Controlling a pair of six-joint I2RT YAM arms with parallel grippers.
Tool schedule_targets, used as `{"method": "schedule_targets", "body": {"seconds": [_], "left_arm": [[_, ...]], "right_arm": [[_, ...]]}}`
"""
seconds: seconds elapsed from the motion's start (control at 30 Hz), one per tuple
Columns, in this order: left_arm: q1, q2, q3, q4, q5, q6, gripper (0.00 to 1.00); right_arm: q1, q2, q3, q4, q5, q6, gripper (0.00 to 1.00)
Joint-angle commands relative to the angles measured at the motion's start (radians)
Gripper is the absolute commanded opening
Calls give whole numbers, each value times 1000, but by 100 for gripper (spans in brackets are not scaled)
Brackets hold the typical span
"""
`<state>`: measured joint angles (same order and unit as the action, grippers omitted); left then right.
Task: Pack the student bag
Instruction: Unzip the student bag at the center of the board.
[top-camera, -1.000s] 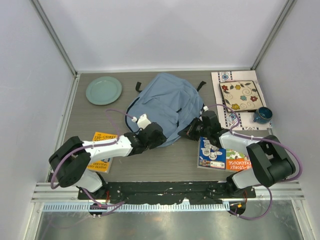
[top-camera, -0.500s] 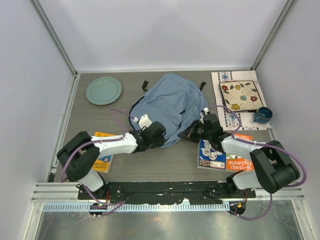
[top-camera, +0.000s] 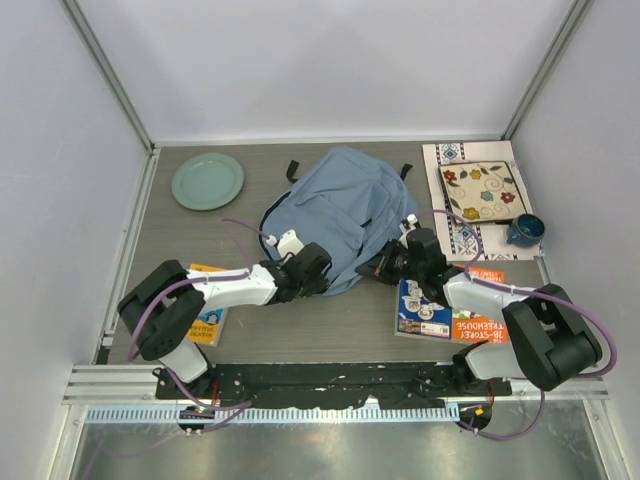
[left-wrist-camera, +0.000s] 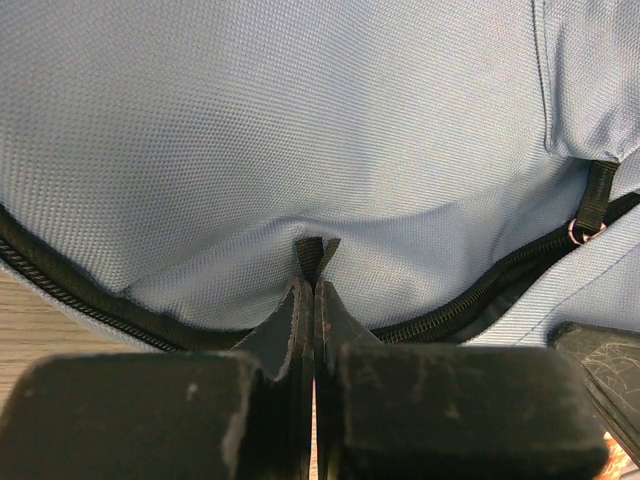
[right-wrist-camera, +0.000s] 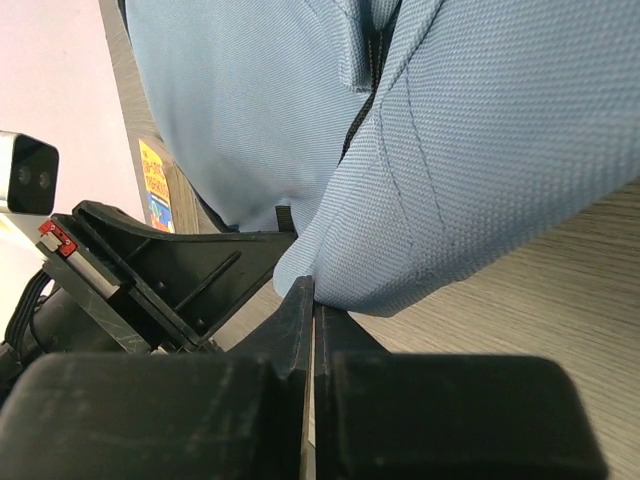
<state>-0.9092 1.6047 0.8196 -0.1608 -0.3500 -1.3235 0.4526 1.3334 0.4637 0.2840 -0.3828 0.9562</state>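
Note:
The student bag (top-camera: 335, 205), light blue-grey, lies in the middle of the table and fills the left wrist view (left-wrist-camera: 300, 120) and the right wrist view (right-wrist-camera: 450, 130). My left gripper (top-camera: 318, 270) is at the bag's near left edge. Its fingers (left-wrist-camera: 313, 285) are shut on a small black tab (left-wrist-camera: 310, 250) just above the dark zipper line (left-wrist-camera: 470, 290). At the bag's near right edge my right gripper (top-camera: 387, 264) is shut, its tips (right-wrist-camera: 313, 298) pinched at the bag's lower fabric fold.
A green plate (top-camera: 207, 181) sits at the back left. A floral tile (top-camera: 480, 190) on a patterned mat (top-camera: 445, 155) and a blue mug (top-camera: 524, 230) are at the right. Two books lie under the right arm, an orange book (top-camera: 205, 320) under the left.
The left gripper has closed from partly open onto the black tab. The bag has shifted a little to the right. The right gripper stayed shut.

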Motion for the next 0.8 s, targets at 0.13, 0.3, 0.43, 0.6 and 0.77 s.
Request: {"method": "schedule_targets", "body": {"seconds": [0.13,0.3,0.43,0.6,0.77], "left_arm": [[4,-46,7,-9,-18,40,0],[4,-165,-36,-49,-55,67,0],[4,-242,-65,-118,-95,70,0],[4,-302,-99,-174,-116,79,0],[4,-330,-109,-223,-125,86,0]], "right_arm": [[17,6,27,83,-7,4,1],[15,52,58,84,15,0,1],[9,78,76,87,19,-4,1],[-5,113,85,112,19,4,1],[-35,141,99,124,1,0,1]]}}
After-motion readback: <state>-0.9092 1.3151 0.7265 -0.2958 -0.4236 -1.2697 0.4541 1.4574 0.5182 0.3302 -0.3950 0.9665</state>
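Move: The left fingers are already shut on the zipper pull at the bag's near edge. The zipper's left bend, still closed, lies about 11 cm to the left and 7 cm ahead. The second zipper pull is about 7 cm ahead and 7 cm right. The right hand already holds the bag's side flap about 8 cm right of the left hand and 4 cm farther out. From the right hand, the left bend is some 20 cm left and 3 cm ahead. Keeping its pinch on the zipper pull, the left hand first lifts about 5 cm, then draws the pull about 4 cm left towards the zipper's left bend, easing slightly back, with its wrist barely tipping. The right hand keeps hold of the side flap, sinks about 1 cm and then edges forward and left by about as much. ##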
